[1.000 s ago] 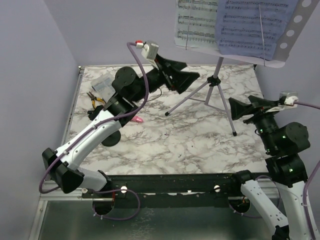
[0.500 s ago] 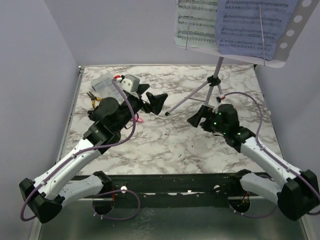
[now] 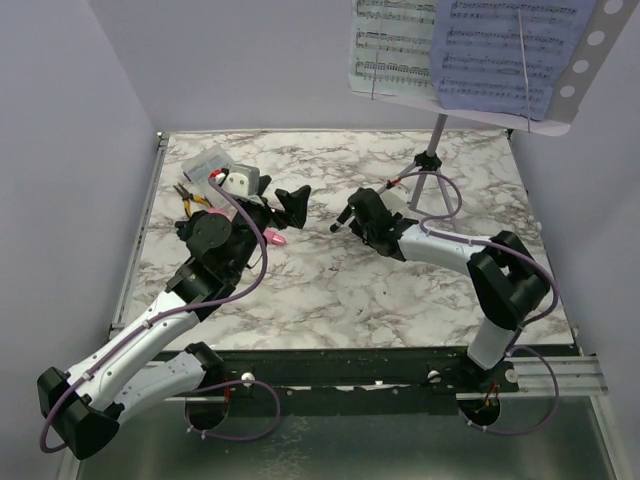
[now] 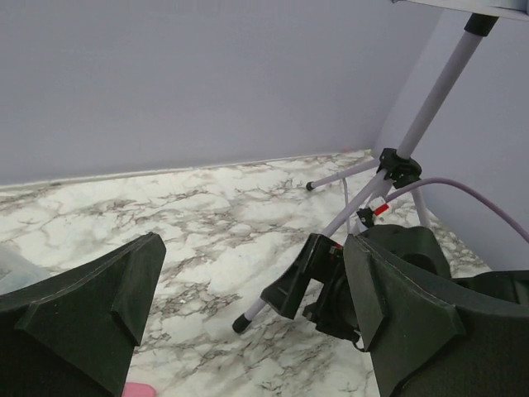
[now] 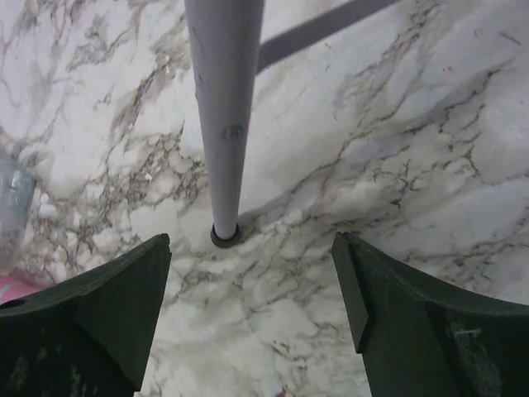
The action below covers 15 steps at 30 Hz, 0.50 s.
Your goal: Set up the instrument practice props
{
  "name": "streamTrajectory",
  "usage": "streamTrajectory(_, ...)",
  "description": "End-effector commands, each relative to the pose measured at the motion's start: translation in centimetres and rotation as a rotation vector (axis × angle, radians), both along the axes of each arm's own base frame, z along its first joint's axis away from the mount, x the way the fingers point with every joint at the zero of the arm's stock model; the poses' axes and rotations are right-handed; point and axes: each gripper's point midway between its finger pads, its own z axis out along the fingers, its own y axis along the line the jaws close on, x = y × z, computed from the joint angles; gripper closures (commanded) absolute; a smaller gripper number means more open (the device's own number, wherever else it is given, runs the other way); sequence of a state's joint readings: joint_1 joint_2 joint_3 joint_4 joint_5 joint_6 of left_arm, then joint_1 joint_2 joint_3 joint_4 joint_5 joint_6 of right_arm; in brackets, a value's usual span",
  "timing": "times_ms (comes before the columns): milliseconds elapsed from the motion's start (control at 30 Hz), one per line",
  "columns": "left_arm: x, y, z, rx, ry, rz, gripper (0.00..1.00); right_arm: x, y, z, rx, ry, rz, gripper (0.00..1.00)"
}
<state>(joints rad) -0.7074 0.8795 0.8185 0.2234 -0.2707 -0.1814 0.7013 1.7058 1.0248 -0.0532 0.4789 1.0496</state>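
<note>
The lavender music-stand desk (image 3: 585, 70) carries sheet-music pages (image 3: 480, 50) at the back right, on a thin tripod (image 3: 428, 160). A pink microphone (image 3: 273, 239) lies on the marble, well below my left gripper (image 3: 289, 208). That gripper (image 4: 252, 265) is open and empty, facing the tripod's front-left leg (image 4: 331, 223). My right gripper (image 3: 349, 213) is low at that leg's foot (image 5: 223, 236). It (image 5: 252, 256) is open, and the leg (image 5: 223, 107) stands just ahead of its fingertips, untouched. The right gripper (image 4: 318, 281) also shows in the left wrist view.
A clear plastic box (image 3: 208, 166) and orange-handled pliers (image 3: 190, 198) sit at the table's back left, beside the left arm. Lavender walls close in the table on three sides. The tripod's other legs spread behind the right arm.
Both arms came down from raised poses toward the table. The left gripper dropped less and is still high above the table. The right arm swung left to the tripod's front-left foot.
</note>
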Motion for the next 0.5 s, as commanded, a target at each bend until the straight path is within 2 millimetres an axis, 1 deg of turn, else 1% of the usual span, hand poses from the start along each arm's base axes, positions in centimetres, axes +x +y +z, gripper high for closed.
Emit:
streamTrajectory(0,0.0,0.5,1.0,-0.036,-0.027,0.021,0.01,3.4,0.0,0.1,-0.027,-0.083,-0.144,0.15)
streamTrajectory(67,0.0,0.5,1.0,-0.036,-0.025,0.021,0.01,3.9,0.3,-0.7,-0.051,-0.083,-0.157,0.20)
streamTrajectory(133,0.1,0.6,1.0,-0.030,-0.029,0.026,0.01,4.4,0.5,-1.4,-0.074,-0.089,-0.168,0.27)
streamTrajectory(200,0.2,0.8,0.9,-0.024,-0.029,0.037,0.01,4.9,0.5,-2.1,-0.102,-0.089,-0.169,0.31)
streamTrajectory(267,0.3,0.8,0.7,-0.020,-0.026,0.043,0.01,5.3,0.6,-2.5,-0.131,-0.090,-0.165,0.33)
streamTrajectory(367,0.4,0.4,0.6,-0.013,-0.022,0.030,0.01,5.6,1.2,-2.7,-0.158,-0.122,-0.097,0.36)
streamTrajectory(467,0.4,0.2,0.5,-0.015,-0.020,0.022,0.01,5.4,1.5,-2.7,-0.173,-0.169,-0.008,0.56)
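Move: The right hand, open, hangs just short of the lower end of the music stand's near left leg, which lies about 4 cm ahead, 2 cm to the left and 4 cm below. The stand's hub, where the legs meet, is roughly 12 cm ahead, 14 cm to the right and 9 cm higher; the pink tool lies some 21 cm to the left, 3 cm ahead, 5 cm lower. From the left hand, that leg end is about 12 cm ahead, 5 cm right and 31 cm below. Forward and then down, the right hand eases in on the stand's lower left leg, some 5 cm ahead and 3 cm lower, slowing towards the end. The wrist rolls a little, about 10 degrees, its left side dipping, while the fingers close from wide open to about half, one on each side of the leg; contact with it can't be made out. ##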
